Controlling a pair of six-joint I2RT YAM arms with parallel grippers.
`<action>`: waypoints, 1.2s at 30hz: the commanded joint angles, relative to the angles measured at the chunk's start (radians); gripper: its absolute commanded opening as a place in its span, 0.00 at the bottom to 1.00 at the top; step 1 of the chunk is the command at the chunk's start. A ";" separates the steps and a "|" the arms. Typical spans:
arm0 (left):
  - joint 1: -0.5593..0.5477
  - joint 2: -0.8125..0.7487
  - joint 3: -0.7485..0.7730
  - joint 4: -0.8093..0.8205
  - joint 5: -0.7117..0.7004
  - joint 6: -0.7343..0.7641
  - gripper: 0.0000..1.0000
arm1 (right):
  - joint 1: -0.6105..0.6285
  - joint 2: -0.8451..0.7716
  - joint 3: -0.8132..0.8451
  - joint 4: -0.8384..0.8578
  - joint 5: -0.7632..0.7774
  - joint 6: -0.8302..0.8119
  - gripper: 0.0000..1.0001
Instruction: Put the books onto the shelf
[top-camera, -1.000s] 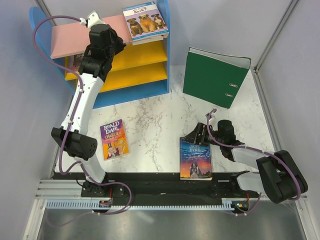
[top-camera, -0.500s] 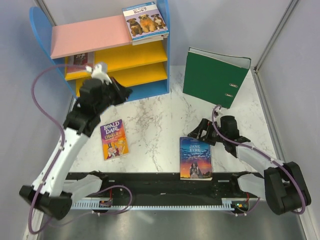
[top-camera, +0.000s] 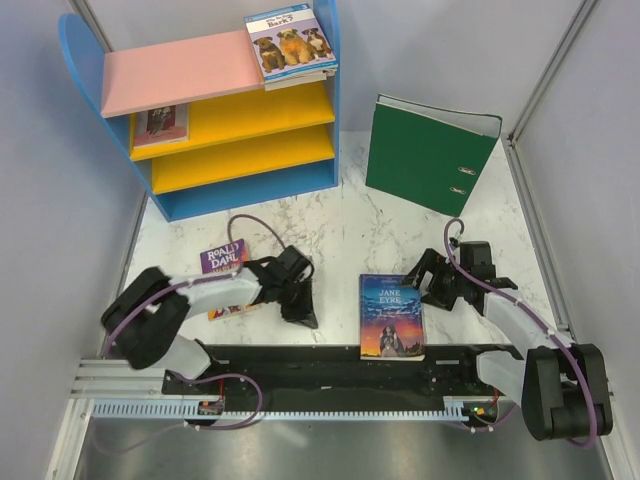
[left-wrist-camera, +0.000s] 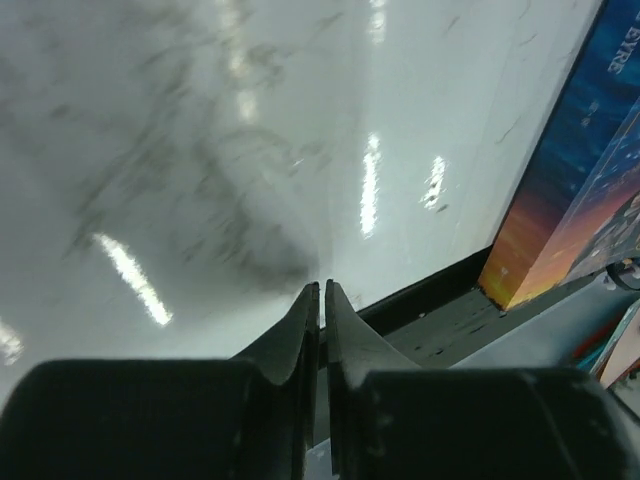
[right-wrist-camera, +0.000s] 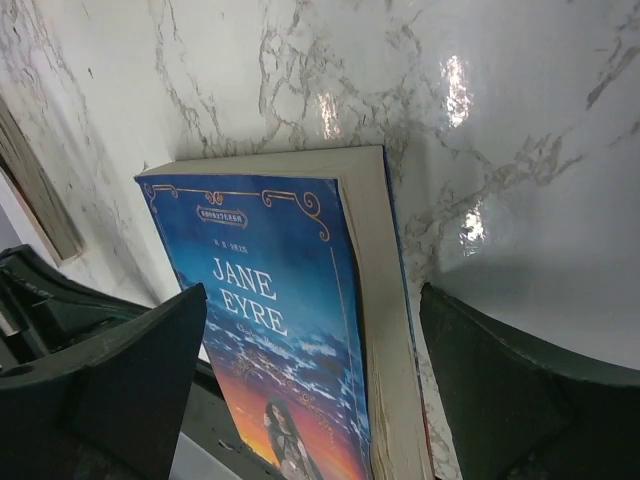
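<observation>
The dark blue Jane Eyre book (top-camera: 391, 316) lies flat near the table's front edge. My right gripper (top-camera: 427, 287) is open wide at its far right corner. In the right wrist view the gripper (right-wrist-camera: 312, 300) straddles the book's page edge (right-wrist-camera: 375, 300), one finger over the cover and one over bare marble. My left gripper (top-camera: 304, 316) rests low on the table left of that book, jaws almost together and empty (left-wrist-camera: 322, 290). The left arm partly covers the purple Roald Dahl book (top-camera: 222, 260). On the shelf (top-camera: 250, 190), a dog book (top-camera: 290, 42) lies on top and another book (top-camera: 160, 122) on the upper yellow board.
A big green binder (top-camera: 430, 150) stands at the back right. The black base rail (top-camera: 320, 365) runs along the near edge, and Jane Eyre (left-wrist-camera: 590, 150) overhangs it slightly. Grey walls close in the left and right sides.
My left arm has swung down from the shelf to the table between the two lying books. My right gripper has shifted slightly right and nearer, staying open beside Jane Eyre.
</observation>
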 joint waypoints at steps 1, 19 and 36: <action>-0.083 0.197 0.167 0.160 0.094 -0.054 0.11 | 0.001 0.019 -0.040 -0.183 0.040 -0.024 0.95; -0.041 0.419 0.287 0.368 0.209 -0.201 0.11 | 0.404 0.197 0.099 0.184 -0.051 0.223 0.84; 0.062 0.414 0.380 0.302 0.207 -0.136 0.12 | 0.429 0.029 0.123 0.338 -0.207 0.222 0.59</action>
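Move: Off to the left hand's right, about 19 cm away and 2 cm farther out, lies Jane Eyre, its middle about 1 cm below the hand. The Roald Dahl book is some 20 cm to that hand's left and 11 cm ahead. From the open right hand, Jane Eyre's middle is about 7 cm back, 7 cm left and 2 cm below. The green binder stands roughly 24 cm straight ahead of the right hand, its middle 10 cm higher. Sweeping right about 12 cm with shut fingers, the left hand meets Jane Eyre's spine, gives back some 5 cm leftward, then runs forward along it. The right hand draws back slightly, pushes the book's open-edge side left about 8 cm, then part-closes on the page block and lifts some 4 cm. ##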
